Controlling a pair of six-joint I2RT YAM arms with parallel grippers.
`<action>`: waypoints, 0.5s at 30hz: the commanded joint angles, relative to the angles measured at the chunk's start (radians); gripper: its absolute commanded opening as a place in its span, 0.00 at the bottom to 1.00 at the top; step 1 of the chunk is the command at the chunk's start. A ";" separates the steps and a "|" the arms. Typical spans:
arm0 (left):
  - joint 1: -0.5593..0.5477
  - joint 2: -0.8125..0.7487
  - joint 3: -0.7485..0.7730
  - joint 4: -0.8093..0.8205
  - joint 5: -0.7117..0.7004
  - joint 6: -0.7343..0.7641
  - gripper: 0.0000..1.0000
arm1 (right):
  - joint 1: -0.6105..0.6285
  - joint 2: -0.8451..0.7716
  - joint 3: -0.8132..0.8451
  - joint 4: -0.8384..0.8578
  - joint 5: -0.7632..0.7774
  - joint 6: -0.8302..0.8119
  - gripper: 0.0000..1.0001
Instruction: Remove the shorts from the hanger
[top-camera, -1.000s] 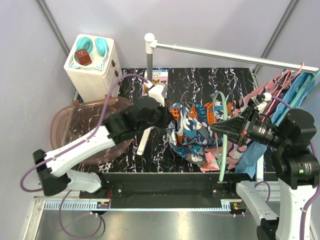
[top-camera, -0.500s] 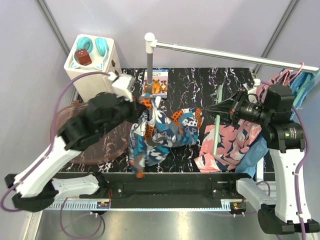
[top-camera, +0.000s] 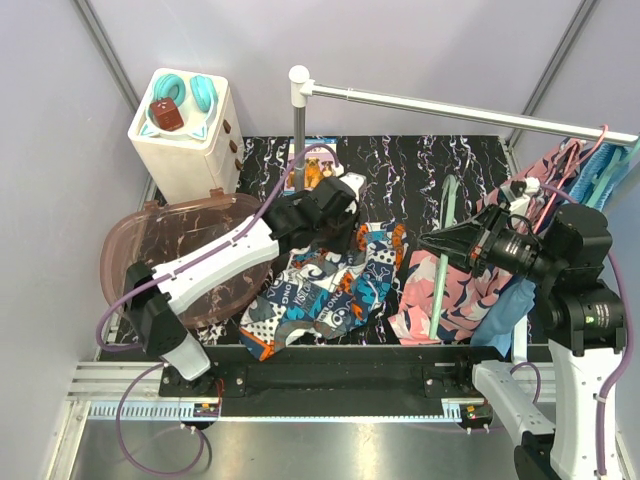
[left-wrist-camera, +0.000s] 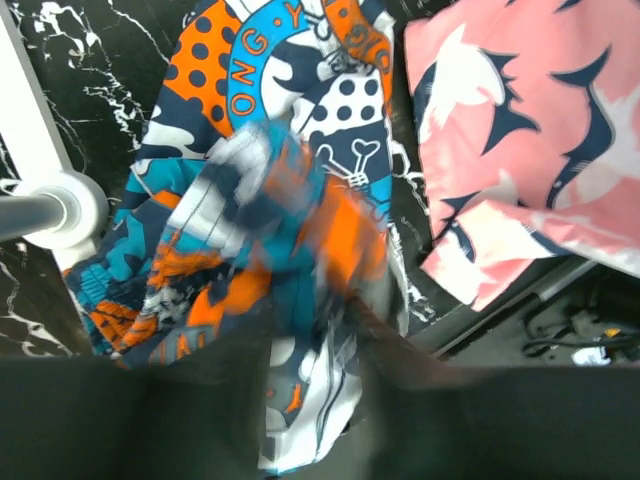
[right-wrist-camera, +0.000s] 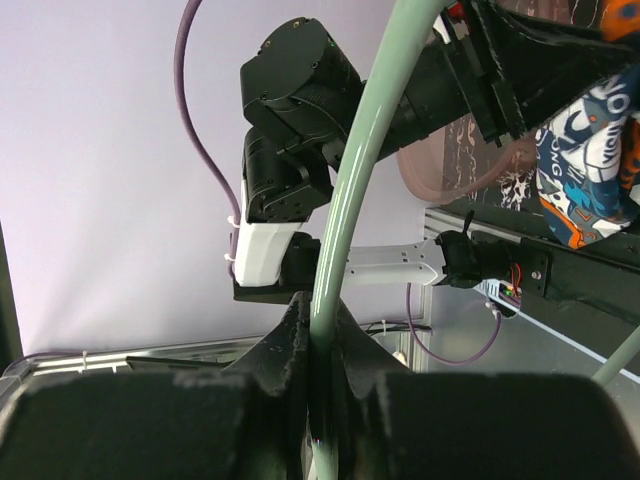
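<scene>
The orange, blue and white patterned shorts (top-camera: 320, 295) lie spread on the black table, off the hanger. My left gripper (top-camera: 360, 235) is over their far right end. In the left wrist view it (left-wrist-camera: 315, 330) is shut on a bunched fold of them (left-wrist-camera: 290, 120). My right gripper (top-camera: 425, 243) is shut on the pale green hanger (top-camera: 440, 270), which is bare; the right wrist view shows its rod (right-wrist-camera: 350, 230) clamped between the jaws (right-wrist-camera: 322, 320). The pink printed shorts (top-camera: 465, 290) lie under the hanger, also seen in the left wrist view (left-wrist-camera: 520, 150). The light blue shorts (top-camera: 505, 310) lie at the table's right edge.
A pink basin (top-camera: 140, 250) sits at the left. A white box (top-camera: 185, 135) stands at the back left. The rack pole (top-camera: 298, 110) and its bar (top-camera: 450, 105) cross the back. More hangers and cloth (top-camera: 590, 170) hang at the far right. A bear card (top-camera: 318, 170) leans at the pole.
My left arm pulled the patterned shorts off the hanger to the left, then swung back to the centre; the shorts dropped lower and spread on the table. My right gripper kept the hanger.
</scene>
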 joint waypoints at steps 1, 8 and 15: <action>-0.032 -0.021 0.069 -0.023 -0.089 -0.044 0.68 | -0.003 0.011 -0.001 0.014 -0.011 -0.038 0.00; -0.147 -0.097 -0.107 -0.072 -0.135 0.003 0.86 | 0.000 0.011 0.012 -0.026 -0.018 -0.073 0.00; -0.327 -0.107 -0.250 -0.081 -0.207 0.057 0.88 | -0.003 -0.003 -0.017 -0.035 -0.026 -0.079 0.00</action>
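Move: The blue-and-orange shorts lie spread below the left hand, their middle about 6 cm back, 4 cm to its left and 14 cm down. The rack's white foot joint stands some 9 cm to that hand's left and 4 cm ahead of it. The pink garment hangs about 23 cm to its right, roughly level fore and aft. From the right hand, the shorts lie about 19 cm left, 5 cm ahead and far below. Open the left gripper the rest of the way so the shorts come free, then draw the hand back towards the robot about 10 cm, speeding up and sinking some 5 cm over the near part of the shorts, rolling its left side up a little and turning slightly clockwise. Keep the green hanger pinched in the right gripper, letting it sink only slightly. ##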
